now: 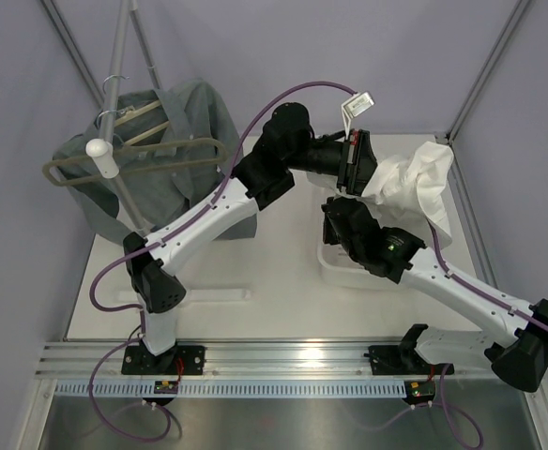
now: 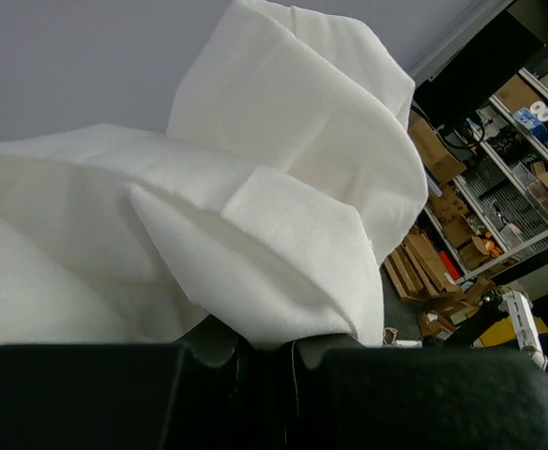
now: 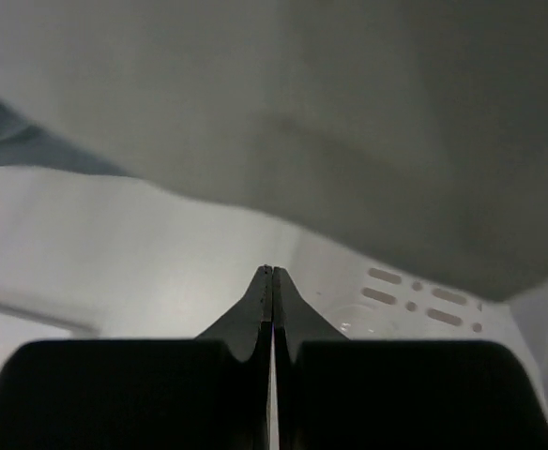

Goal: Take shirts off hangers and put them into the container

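Note:
The white shirt (image 1: 415, 183) hangs bunched over the right side of the table, and my left gripper (image 1: 368, 176) is shut on a fold of it. In the left wrist view the shirt (image 2: 255, 187) fills the left and middle of the frame and its cloth runs down between the gripper (image 2: 269, 342) jaws. Below it stands the white container (image 1: 335, 267). My right gripper (image 1: 340, 211) is above it, shut and holding nothing (image 3: 272, 272), with the slotted base (image 3: 415, 300) just ahead. The grey-green shirt (image 1: 185, 141) still hangs on a light-wood hanger (image 1: 141, 114) at the back left.
A metal pole (image 1: 122, 47) carries the hanger at the back left. My left arm (image 1: 208, 216) crosses the table diagonally. Frame posts stand at the back corners.

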Robot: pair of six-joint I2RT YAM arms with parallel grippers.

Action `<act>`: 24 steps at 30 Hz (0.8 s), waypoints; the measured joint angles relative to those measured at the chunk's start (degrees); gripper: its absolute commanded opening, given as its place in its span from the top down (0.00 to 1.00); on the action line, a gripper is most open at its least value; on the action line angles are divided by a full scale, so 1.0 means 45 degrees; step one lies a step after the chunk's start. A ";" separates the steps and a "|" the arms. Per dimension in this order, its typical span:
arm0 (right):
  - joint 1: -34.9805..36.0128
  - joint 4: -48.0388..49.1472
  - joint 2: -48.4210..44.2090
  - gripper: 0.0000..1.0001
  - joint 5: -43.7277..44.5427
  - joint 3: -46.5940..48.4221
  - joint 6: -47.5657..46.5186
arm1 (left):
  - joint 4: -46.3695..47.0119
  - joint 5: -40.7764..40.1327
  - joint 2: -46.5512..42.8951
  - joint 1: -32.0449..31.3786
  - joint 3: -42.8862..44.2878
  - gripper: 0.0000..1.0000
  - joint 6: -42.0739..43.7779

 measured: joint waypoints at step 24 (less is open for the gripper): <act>-0.0384 -0.1632 -0.2361 1.00 -0.0801 -0.3167 0.1690 | 0.0039 0.1967 0.2798 0.0413 -0.0019 0.91 -0.0704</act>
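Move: My left hand already holds the bunched white shirt, its folds hanging about 7 cm to the right, 2 cm ahead and 6 cm lower. The container's middle is some 14 cm ahead of that hand, 4 cm right and roughly 42 cm below. From my empty right hand, low beside the cloth, the container's middle lies about 3 cm ahead, 11 cm right and 18 cm down. Keeping the white shirt pinched, I lower my left hand about 10 cm towards the container, slowly at first and then faster, easing some 3 cm forward and 3 cm right while the fingers dip. With its fingers still shut, my right hand slides right, then backs away from beneath the cloth and sinks over the container's left part, about 7 cm down, tipping some 10 degrees downward. ##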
